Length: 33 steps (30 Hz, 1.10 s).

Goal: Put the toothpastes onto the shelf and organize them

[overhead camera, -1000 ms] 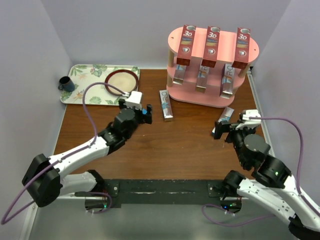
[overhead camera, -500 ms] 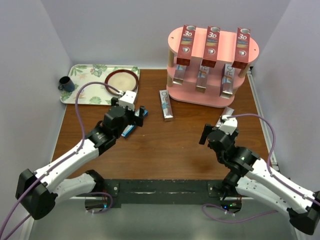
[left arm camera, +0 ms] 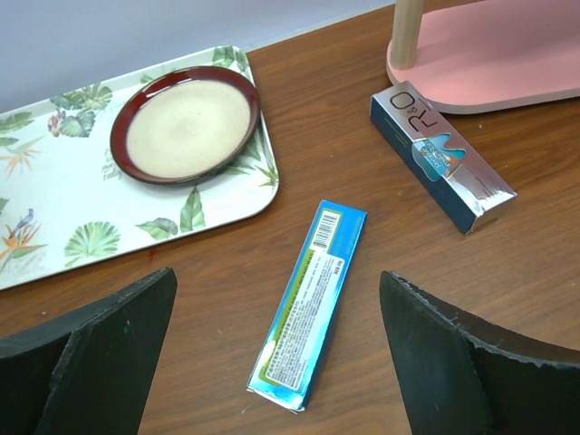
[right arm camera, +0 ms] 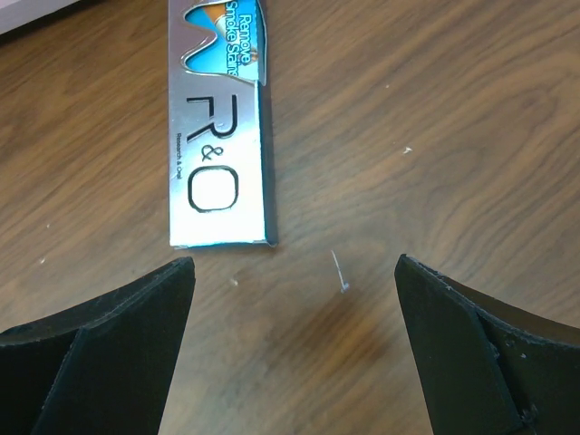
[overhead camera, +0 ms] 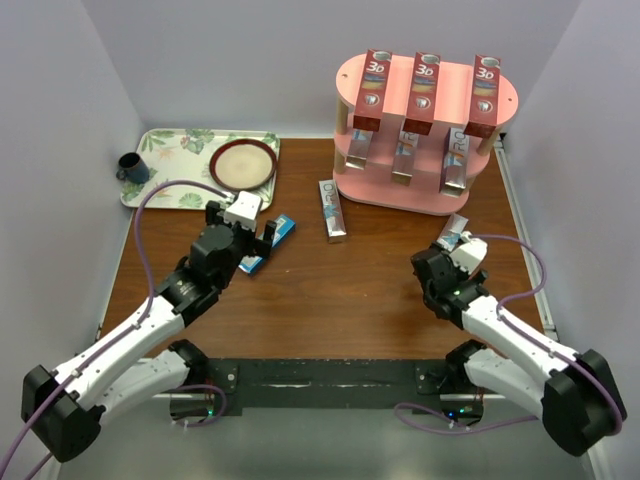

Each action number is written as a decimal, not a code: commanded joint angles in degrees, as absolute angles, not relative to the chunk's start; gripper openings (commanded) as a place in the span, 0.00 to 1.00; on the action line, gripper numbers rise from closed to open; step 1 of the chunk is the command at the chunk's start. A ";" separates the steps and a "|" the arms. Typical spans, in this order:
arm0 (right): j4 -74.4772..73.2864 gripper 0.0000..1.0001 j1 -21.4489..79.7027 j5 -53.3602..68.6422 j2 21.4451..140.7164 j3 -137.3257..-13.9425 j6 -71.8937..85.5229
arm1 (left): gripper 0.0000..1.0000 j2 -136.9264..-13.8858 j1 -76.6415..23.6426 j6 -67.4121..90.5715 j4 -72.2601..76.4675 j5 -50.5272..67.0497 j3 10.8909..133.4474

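The pink shelf (overhead camera: 500, 92) carries three red toothpastes (overhead camera: 425, 95) on its top board and three silver ones (overhead camera: 405, 160) lower down. A silver carton (overhead camera: 332, 210) lies on the table in front of it, also seen in the left wrist view (left arm camera: 441, 156). The teal-blue carton (left arm camera: 313, 304) lies flat on the wood, just ahead of my open left gripper (left arm camera: 276, 281), which hovers over its near end (overhead camera: 242, 222). A further silver carton (right arm camera: 222, 163) lies ahead and left of my open right gripper (right arm camera: 294, 263), which holds nothing (overhead camera: 447, 255).
A floral tray (overhead camera: 170, 150) at the back left holds a red-rimmed plate (overhead camera: 243, 163), with a dark mug (overhead camera: 130, 167) at its left end. The shelf's base board (left arm camera: 507, 63) reaches into the left wrist view. Walls close in the table's left, back and right sides.
My left gripper has drawn back to the left, away from the shelf, and the teal-blue carton now lies uncovered ahead of it. The right arm has folded lower, near the silver carton.
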State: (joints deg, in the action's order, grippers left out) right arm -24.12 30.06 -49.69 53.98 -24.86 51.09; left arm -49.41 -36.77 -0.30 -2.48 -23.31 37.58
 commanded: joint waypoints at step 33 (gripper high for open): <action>-2.46 0.73 25.40 -45.79 78.75 -29.36 50.27 | 1.00 -48.43 -36.47 -2.64 -0.88 -22.68 36.91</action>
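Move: The silver R&O toothpaste on the right lies about 9 cm ahead of the open right hand, 1 cm to its right and 7 cm below. The shelf's middle is some 26 cm ahead, 10 cm to the left and 6 cm above; another silver box lies about 17 cm ahead, 27 cm left and 7 cm below. From the left hand, the right-hand toothpaste is about 3 cm ahead, 47 cm right and 22 cm below. Right hand sinks about 5 cm while reaching forward and slightly left, fingers starting to close astride the toothpaste's near end. ##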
